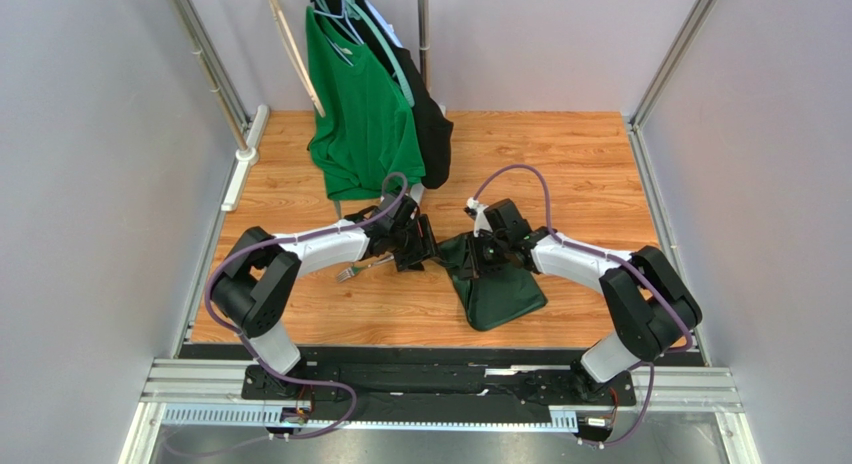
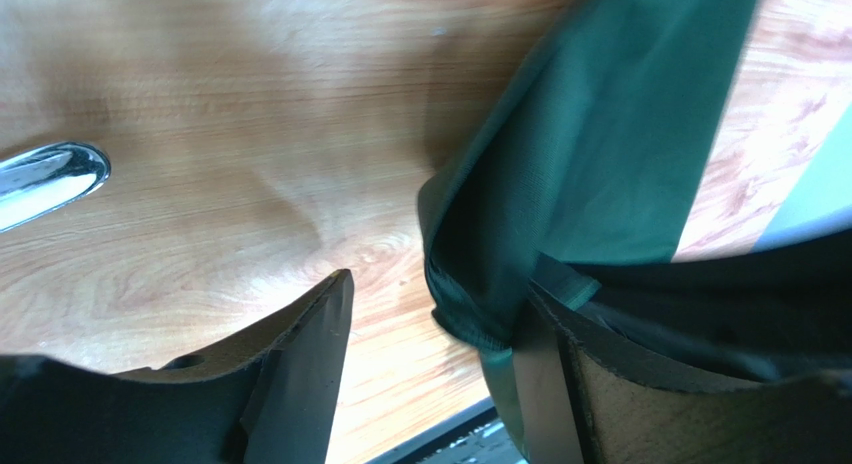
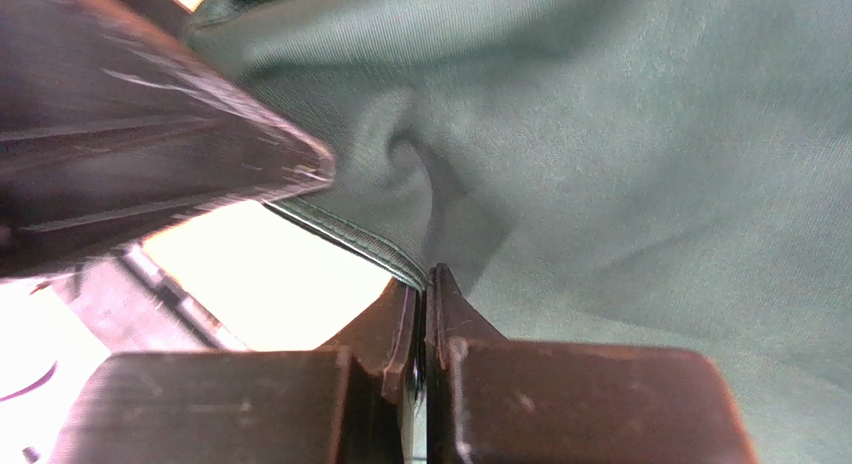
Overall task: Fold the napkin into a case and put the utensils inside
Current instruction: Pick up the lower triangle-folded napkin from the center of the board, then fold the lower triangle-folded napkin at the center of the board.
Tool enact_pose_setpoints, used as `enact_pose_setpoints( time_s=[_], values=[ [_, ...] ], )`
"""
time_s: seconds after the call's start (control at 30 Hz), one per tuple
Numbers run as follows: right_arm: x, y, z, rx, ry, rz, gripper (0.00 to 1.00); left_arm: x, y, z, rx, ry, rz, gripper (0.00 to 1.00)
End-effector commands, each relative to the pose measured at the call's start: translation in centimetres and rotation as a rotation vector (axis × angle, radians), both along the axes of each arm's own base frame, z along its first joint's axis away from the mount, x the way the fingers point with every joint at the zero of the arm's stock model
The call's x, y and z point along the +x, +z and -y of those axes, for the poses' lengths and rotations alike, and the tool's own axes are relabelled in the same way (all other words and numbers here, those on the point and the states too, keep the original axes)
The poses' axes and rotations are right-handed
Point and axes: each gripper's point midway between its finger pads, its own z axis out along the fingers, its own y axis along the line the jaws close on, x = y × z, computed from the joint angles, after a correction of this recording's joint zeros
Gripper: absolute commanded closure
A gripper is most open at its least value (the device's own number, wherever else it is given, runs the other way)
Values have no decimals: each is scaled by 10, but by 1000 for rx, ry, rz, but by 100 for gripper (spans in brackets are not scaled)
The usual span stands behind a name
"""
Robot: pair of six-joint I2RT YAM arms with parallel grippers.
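The dark green napkin (image 1: 497, 289) lies crumpled on the wooden table, raised at its left end between the two grippers. My right gripper (image 1: 479, 254) is shut on its hem; the right wrist view shows the jaws (image 3: 425, 276) pinching the stitched edge, with cloth (image 3: 640, 184) filling the right side. My left gripper (image 1: 417, 248) stands open just left of it. In the left wrist view the napkin (image 2: 600, 134) hangs against the inner face of the right finger (image 2: 545, 384), with the gripper (image 2: 440, 284) not clamping it. Shiny utensils (image 1: 350, 272) lie under the left arm; one rounded end (image 2: 50, 179) shows.
A bright green T-shirt (image 1: 360, 104) and a black garment (image 1: 433, 134) hang on a rack at the back of the table. Metal frame posts and grey walls close both sides. A black rail (image 1: 430, 356) runs along the near edge.
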Motion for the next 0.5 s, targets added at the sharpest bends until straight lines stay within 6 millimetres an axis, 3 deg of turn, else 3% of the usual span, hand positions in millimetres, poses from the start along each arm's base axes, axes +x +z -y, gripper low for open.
enact_pose_setpoints(
  time_s=[0.0, 0.2, 0.4, 0.47],
  values=[
    [-12, 15, -16, 229, 104, -51, 100, 12, 40, 0, 74, -71, 194, 33],
    [-6, 11, -8, 328, 66, -112, 100, 12, 65, 8, 113, -126, 307, 37],
    [0, 5, 3, 372, 23, -162, 100, -6, 58, 21, 156, -230, 322, 56],
    [3, 4, 8, 374, 5, -173, 100, -9, 52, 22, 162, -237, 310, 67]
  ],
)
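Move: The left hand is empty and open beside the napkin's free left corner, which sits about 3 cm to its right, 1 cm ahead and some 2 cm lower. The napkin's middle is roughly 12 cm to the right and 5 cm back, and the fork is about 12 cm to the left and 2 cm back. The right hand already pinches the napkin's far edge; the napkin's middle lies about 4 cm to its right and 2 cm back. Straight up at first, then easing right, the empty left hand climbs about 5 cm clear of the napkin's left corner, twisting some 20 degrees clockwise and partly closing its fingers on nothing. The right hand stays almost in place and keeps its pinch on the napkin's edge, while its wrist tilts about 20 degrees so that the fingers lie flatter and point more to the left. ##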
